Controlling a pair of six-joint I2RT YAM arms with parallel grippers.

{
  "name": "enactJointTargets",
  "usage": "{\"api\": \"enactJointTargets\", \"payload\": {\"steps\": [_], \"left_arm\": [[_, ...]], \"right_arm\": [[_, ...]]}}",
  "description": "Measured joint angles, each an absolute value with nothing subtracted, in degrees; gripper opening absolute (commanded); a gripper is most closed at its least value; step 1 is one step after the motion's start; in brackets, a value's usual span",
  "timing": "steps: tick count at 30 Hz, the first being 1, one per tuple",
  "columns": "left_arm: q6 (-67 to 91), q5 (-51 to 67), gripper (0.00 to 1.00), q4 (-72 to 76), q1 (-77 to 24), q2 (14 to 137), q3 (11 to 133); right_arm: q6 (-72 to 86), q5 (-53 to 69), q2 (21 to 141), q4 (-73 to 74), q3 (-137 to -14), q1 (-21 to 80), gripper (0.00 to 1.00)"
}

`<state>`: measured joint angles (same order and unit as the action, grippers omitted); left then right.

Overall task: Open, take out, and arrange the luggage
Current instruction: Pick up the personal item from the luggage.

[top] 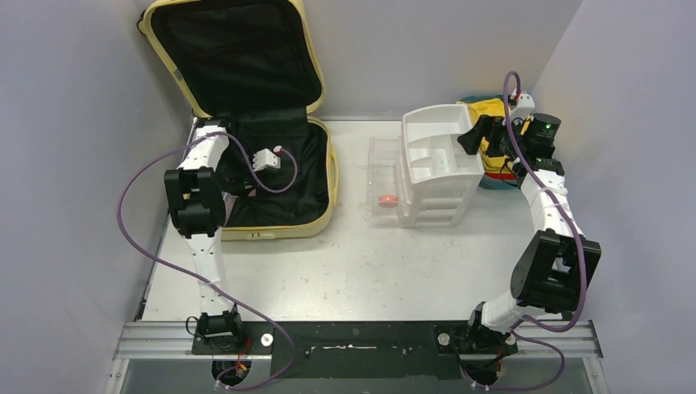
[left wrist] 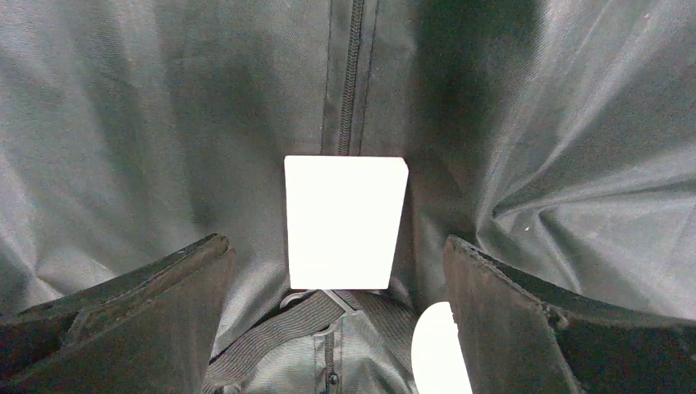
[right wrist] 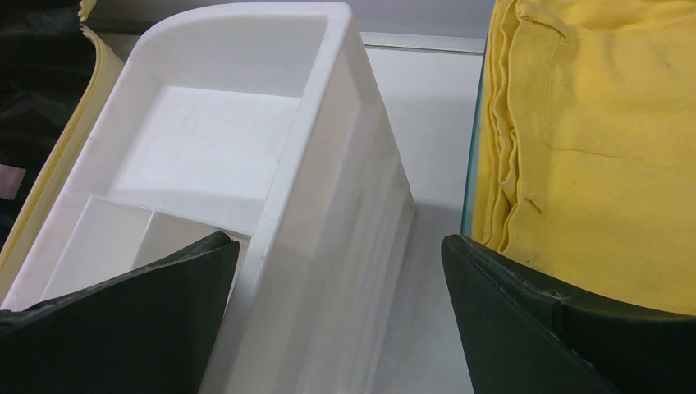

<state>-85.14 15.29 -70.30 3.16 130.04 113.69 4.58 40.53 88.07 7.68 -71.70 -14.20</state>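
The luggage, a pale-yellow hard-shell suitcase, lies open at the back left, its lid propped against the wall and its black lining showing. My left gripper hangs open inside the base, its jaws apart on either side of a white rectangular box without touching it. The box lies on the lining below a zipper. At the back right, my right gripper is open and empty above the side wall of the white drawer organizer.
An elastic strap with a buckle and a second white rounded item lie by the box. A clear drawer sticks out of the organizer, holding a pink item. Yellow cloth fills a teal tray.
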Motion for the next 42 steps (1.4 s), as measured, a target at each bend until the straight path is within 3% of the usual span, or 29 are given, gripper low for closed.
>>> {"api": "enactJointTargets", "payload": {"steps": [11,17,29,33,39,40,41,42], "left_arm": [[-87.7,11.5,0.97,-69.8,3.2,132.2,113.7],[-87.7,11.1,0.88,-69.1,3.2,132.8,113.7],[-88.1,12.3,0.57,-66.2,3.6,132.0,109.8],[-88.1,12.3,0.39,-65.5,3.6,131.2,108.3],[-87.2,12.7,0.29,-64.2,3.7,130.8,107.8],[-87.1,12.8,0.18,-63.6,3.8,130.6,107.6],[-87.0,13.0,0.00,-63.0,3.8,130.3,107.2],[-86.6,13.1,0.00,-62.2,3.9,130.0,106.8]], "right_arm": [[4.6,40.5,88.1,7.7,-71.7,-14.2,1.00],[4.6,40.5,88.1,7.7,-71.7,-14.2,1.00],[4.6,40.5,88.1,7.7,-71.7,-14.2,1.00],[4.6,40.5,88.1,7.6,-71.7,-14.2,1.00],[4.6,40.5,88.1,7.7,-71.7,-14.2,1.00],[4.6,40.5,88.1,7.6,-71.7,-14.2,1.00],[4.6,40.5,88.1,7.7,-71.7,-14.2,1.00],[4.6,40.5,88.1,7.7,-71.7,-14.2,1.00]]}}
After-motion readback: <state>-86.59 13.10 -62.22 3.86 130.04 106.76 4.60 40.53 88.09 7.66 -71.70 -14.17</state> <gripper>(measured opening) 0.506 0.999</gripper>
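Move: The personal item, a small pale pink square, lies on the suitcase floor almost under the left hand: level with it front to back, about 1 cm to its left and 4 cm below. A pale container lies roughly 4 cm back and 7 cm left of that hand, about 4 cm down, and the suitcase's front rim is some 11 cm straight back. From the right hand the item is about 58 cm left, level in reach and some 23 cm lower. The left hand's fingers pinch the personal item between front and rear pads, closing from wide open to about half, where they stop on it and the grip effort rises. Before and during the closing the hand sinks about 3 cm towards the suitcase floor and first shifts a good 1 cm left, its fingers still pointing down. ##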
